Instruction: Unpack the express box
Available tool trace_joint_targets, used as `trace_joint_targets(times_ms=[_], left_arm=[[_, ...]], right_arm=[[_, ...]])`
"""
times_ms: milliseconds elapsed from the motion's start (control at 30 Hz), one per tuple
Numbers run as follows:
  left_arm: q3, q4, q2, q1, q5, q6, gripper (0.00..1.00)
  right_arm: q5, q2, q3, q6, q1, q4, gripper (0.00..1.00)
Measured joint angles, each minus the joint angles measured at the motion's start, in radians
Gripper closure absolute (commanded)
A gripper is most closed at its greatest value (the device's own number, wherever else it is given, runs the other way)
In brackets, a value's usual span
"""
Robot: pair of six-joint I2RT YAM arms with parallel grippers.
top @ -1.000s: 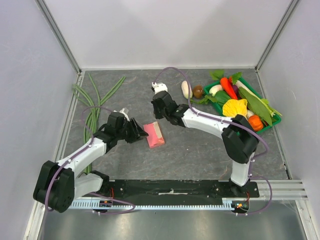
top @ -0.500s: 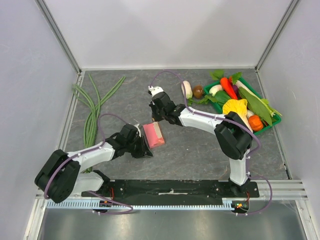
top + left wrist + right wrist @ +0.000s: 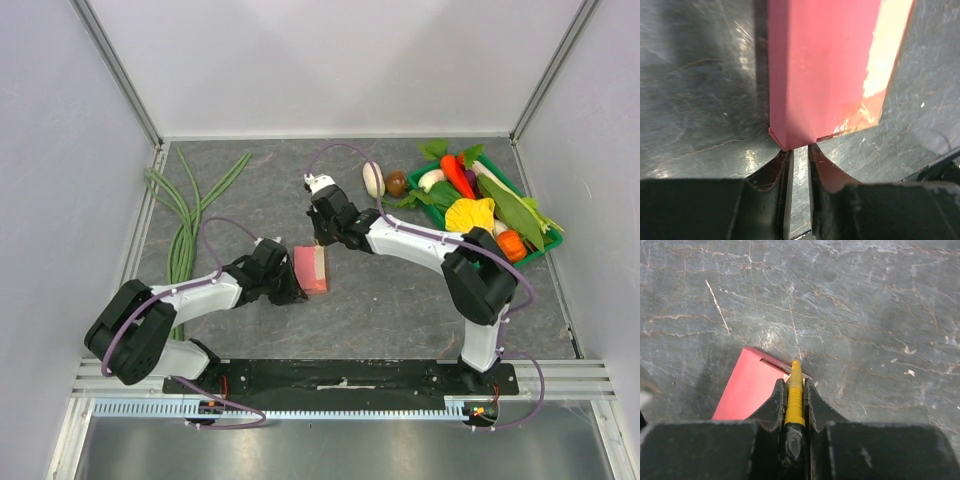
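The express box [image 3: 311, 268] is a small pink-red carton in the middle of the table, lying flat. My left gripper [image 3: 296, 284] is at its near left end. In the left wrist view the jaws [image 3: 799, 148] stand narrow, their tips against the near corner of the box [image 3: 825, 65]. My right gripper [image 3: 321, 243] is at the far end, shut on a yellow-and-black knife [image 3: 795, 400]. The knife's tip rests at the far corner of the box [image 3: 750, 390], beside a slot in the flap.
A green tray [image 3: 541, 253] heaped with toy vegetables stands at the back right. A white mushroom [image 3: 373, 178] and a brown one [image 3: 397, 183] lie just left of it. Long green beans [image 3: 185, 215] stretch along the left wall. Walls close three sides.
My left gripper has swung in from the left to the box's near end and closed its jaws. The box has turned slightly on the table. The right gripper has barely shifted.
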Motion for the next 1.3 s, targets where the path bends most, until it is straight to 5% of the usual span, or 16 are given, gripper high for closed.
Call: trace_joint_targets(times_ms=[400, 833, 1200, 1300], left_arm=[[0.071, -0.093, 0.031, 0.138, -0.081, 0.012, 0.76], [0.192, 0.036, 0.231, 0.283, 0.106, 0.040, 0.77], [0.316, 0.163, 0.316, 0.285, 0.246, 0.025, 0.76], [0.329, 0.156, 0.316, 0.285, 0.248, 0.026, 0.69]], right_arm=[[0.026, -0.182, -0.179, 0.037, -0.013, -0.051, 1.00], [0.077, -0.343, -0.325, 0.101, 0.104, -0.163, 1.00], [0.071, -0.343, -0.324, 0.166, 0.232, -0.165, 1.00], [0.080, -0.344, -0.324, 0.184, 0.235, -0.158, 1.00]])
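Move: The express box lies lengthwise with its middle about 6 cm ahead of the left hand and 2 cm to its right, about level with the low fingertips by its near-left corner. From the right hand, which already holds the yellow knife at the far end, the middle is some 5 cm back, 2 cm left and 7 cm below. The white gourd lies about 19 cm ahead of the right hand and 14 cm to its right, the brown fruit 18 ahead and 20 right, both some 7 cm below. Clockwise around the box, the two hands trade ends: the left goes forward about 14 cm, bowing out to its left and back, while the right comes back as far, swinging right and then partly left again. The left's nearly shut fingertips and the knife push the box round between them; the left finally rises some 4 cm, the right keeps the knife gripped and low at the end now nearest the robot. ##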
